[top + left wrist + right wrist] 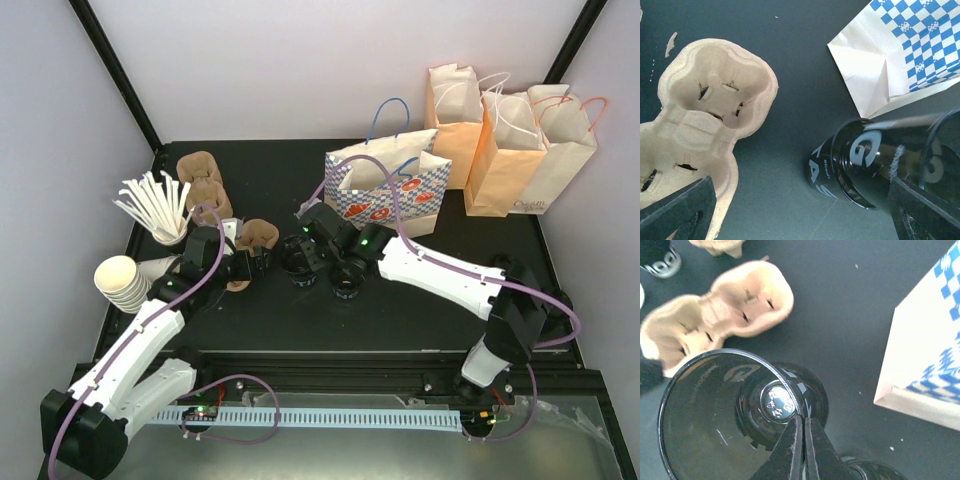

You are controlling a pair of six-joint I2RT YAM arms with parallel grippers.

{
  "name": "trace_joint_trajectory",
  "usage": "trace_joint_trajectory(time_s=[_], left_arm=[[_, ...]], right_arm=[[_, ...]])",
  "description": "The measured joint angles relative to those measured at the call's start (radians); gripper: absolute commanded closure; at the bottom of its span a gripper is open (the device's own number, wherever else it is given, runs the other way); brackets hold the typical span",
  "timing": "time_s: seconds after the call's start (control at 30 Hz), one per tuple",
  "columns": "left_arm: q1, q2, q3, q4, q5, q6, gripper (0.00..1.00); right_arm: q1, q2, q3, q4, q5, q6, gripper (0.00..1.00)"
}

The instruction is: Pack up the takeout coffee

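Note:
The takeout coffee is a small black cup (300,260) with white lettering, standing mid-table. No lid shows on it. My right gripper (308,240) is shut, pinching the rim of another open black cup (715,415) above the coffee, and in the right wrist view the fingertips (802,422) meet on the rim. A third black cup (348,278) stands just to its right and also shows in the right wrist view (875,472). My left gripper (252,262) is open and empty, well above the table. In its view the cup (840,170) is ahead to the right, near the right finger (925,210).
A brown pulp carrier (255,240) lies beside the left gripper (705,115) (720,310), with more carriers (205,180) behind. A blue-checked bag (390,190) stands open behind the cups. Orange and cream bags (510,150) are back right. Cream cups (125,280) and white stirrers (155,205) are at left.

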Motion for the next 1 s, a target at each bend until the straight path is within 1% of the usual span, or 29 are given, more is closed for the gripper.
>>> trace_joint_trajectory(time_s=[0.1,0.2,0.4,0.57,0.7,0.77,0.83,1.0], left_arm=[[0.0,0.0,0.0,0.0,0.002,0.0,0.03],[0.0,0.0,0.0,0.0,0.005,0.004,0.03],[0.0,0.006,0.0,0.018,0.069,0.023,0.03],[0.0,0.056,0.002,0.064,0.151,0.023,0.08],[-0.007,0.135,0.021,0.084,0.216,0.023,0.08],[-0.023,0.175,0.049,0.08,0.224,0.027,0.08],[-0.041,0.199,0.082,0.077,0.232,0.035,0.08],[-0.057,0.19,0.171,0.039,0.251,0.04,0.08]], right_arm=[[0.0,-0.003,0.066,-0.026,-0.001,-0.002,0.99],[0.0,-0.03,0.098,-0.052,-0.003,-0.005,0.99],[-0.003,-0.143,0.142,-0.162,0.008,-0.016,0.99],[-0.045,-0.281,0.114,-0.259,0.051,-0.009,0.99],[-0.127,-0.434,0.019,-0.307,0.066,0.005,0.99],[-0.184,-0.499,-0.03,-0.321,0.036,0.008,0.99],[-0.214,-0.52,-0.051,-0.324,-0.013,0.004,0.99],[-0.218,-0.442,-0.053,-0.302,-0.198,-0.008,0.99]])
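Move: The right hand pinches a dark cup by its rim above the left cup, which stands 4 cm left of it, level, 13 below. The right cup is about 7 cm right, 1 nearer, equally low; the checkered bag some 14 ahead, 17 right, 8 below. From the open left hand the left cup is about 7 cm right, 1 ahead, 11 below; the cup carrier 6 left, 6 ahead, 14 below. Right hand lifts its cup about 12 cm off the left cup, swings right 15, eases back; left follows. ##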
